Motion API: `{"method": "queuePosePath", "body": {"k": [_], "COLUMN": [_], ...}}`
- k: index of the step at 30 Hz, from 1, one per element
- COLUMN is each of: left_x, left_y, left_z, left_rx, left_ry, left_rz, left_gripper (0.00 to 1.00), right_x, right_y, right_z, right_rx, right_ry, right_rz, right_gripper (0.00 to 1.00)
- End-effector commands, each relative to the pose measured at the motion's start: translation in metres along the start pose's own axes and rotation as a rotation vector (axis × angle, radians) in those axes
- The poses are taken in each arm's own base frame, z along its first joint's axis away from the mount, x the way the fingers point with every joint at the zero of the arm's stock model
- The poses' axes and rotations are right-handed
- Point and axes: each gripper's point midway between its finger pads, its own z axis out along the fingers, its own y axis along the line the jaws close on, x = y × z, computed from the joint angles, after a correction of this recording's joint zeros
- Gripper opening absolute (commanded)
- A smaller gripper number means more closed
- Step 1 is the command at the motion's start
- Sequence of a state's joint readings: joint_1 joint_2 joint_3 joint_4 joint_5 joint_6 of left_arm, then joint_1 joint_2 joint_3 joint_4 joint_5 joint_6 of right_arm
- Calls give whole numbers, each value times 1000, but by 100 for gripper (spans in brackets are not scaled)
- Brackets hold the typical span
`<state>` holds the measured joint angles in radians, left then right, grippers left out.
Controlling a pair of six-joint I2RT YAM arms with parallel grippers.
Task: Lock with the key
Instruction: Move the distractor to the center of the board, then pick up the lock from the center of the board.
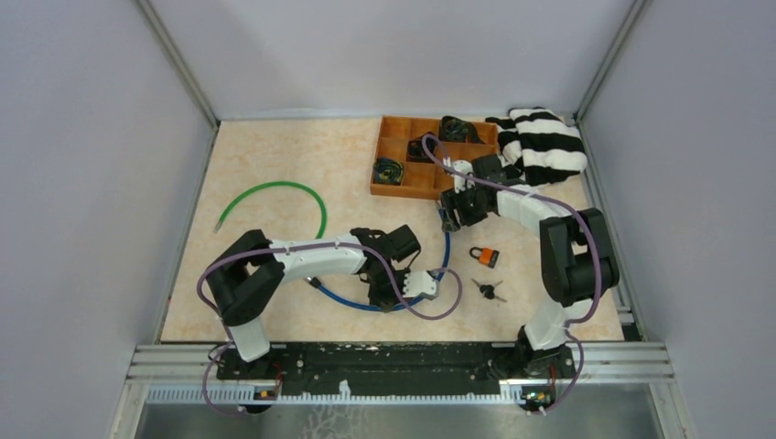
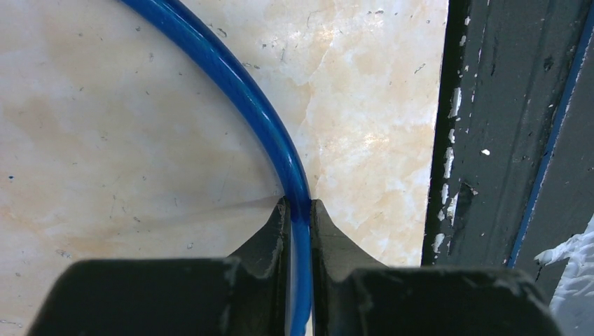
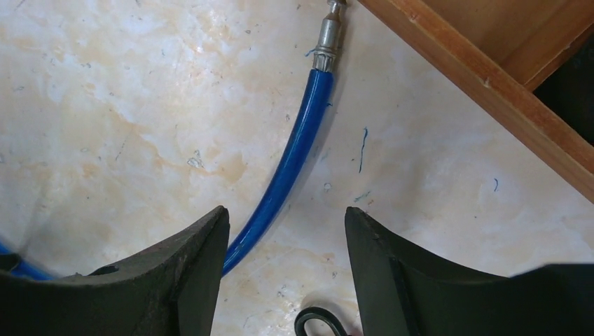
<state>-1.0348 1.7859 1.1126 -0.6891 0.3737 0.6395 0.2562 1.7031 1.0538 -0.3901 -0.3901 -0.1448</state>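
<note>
An orange padlock [image 1: 486, 257] with a black shackle lies on the table right of centre, and a set of keys [image 1: 490, 291] lies just in front of it. A blue cable [image 1: 446, 249] loops across the middle. My left gripper [image 1: 437, 287] is shut on the blue cable [image 2: 245, 91], which runs between its fingers [image 2: 270, 231]. My right gripper [image 1: 449, 218] hovers open over the cable's far end; the blue cable [image 3: 280, 175] with its metal tip [image 3: 328, 35] passes by the left finger [image 3: 203, 259]. The padlock's shackle [image 3: 319, 323] peeks in at the bottom of that view.
A wooden compartment tray [image 1: 403, 191] with coiled items stands at the back, and its edge [image 3: 490, 91] is close to my right gripper. A black-and-white striped cloth [image 1: 544, 146] lies beside it. A green cable [image 1: 274, 190] curves at the left. The black front rail [image 2: 504, 126] is near my left gripper.
</note>
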Motion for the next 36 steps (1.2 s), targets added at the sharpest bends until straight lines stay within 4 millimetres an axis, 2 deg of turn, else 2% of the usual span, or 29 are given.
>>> {"method": "queuePosePath", "body": {"k": [1, 13, 17, 27, 32, 36], "left_x": [-23, -21, -22, -17, -7, 11], "left_y": [11, 11, 12, 15, 16, 16], "left_z": [7, 6, 3, -6, -22, -46], "left_rx": [-40, -57, -72, -118, -155, -147], "left_ry": [-80, -85, -92, -81, -73, -92], "left_rz": [62, 61, 64, 69, 65, -3], "left_gripper": [6, 19, 27, 45, 60, 72], "right_x": [-18, -17, -13, -1, 3, 2], "right_y": [-2, 4, 3, -15, -20, -20], "right_z": [8, 31, 35, 38, 34, 29], "right_rx": [73, 138, 186, 304, 338, 351], "right_ry": [-48, -16, -3, 7, 3, -12], "right_rz": [-53, -140, -176, -175, -163, -147], "right_gripper": [60, 52, 49, 29, 18, 11]}}
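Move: Just ahead of the open right fingers lies the metal-tipped end stretch of the blue hose, about 3 cm forward, 1 cm left and 3 cm below. Its metal end is about 8 cm forward and 3 cm left of the hand, the tray's middle 18 cm forward and 4 cm left, the padlock 4 cm back and 7 cm right. The left fingers still pinch the hose's bend; its other connector is some 6 cm ahead and 17 cm left. Sinking about 2.5 cm and easing a little left, the right hand then works forward some 2.5 cm, its fingertips swinging to lean more forward and less left, while its fingers close and pinch the blue hose just behind the metal end. The left hand opens wide and lets go of the bend, sidling 1.5 cm right and back again as it comes forward about 2 cm and starts to rise. ##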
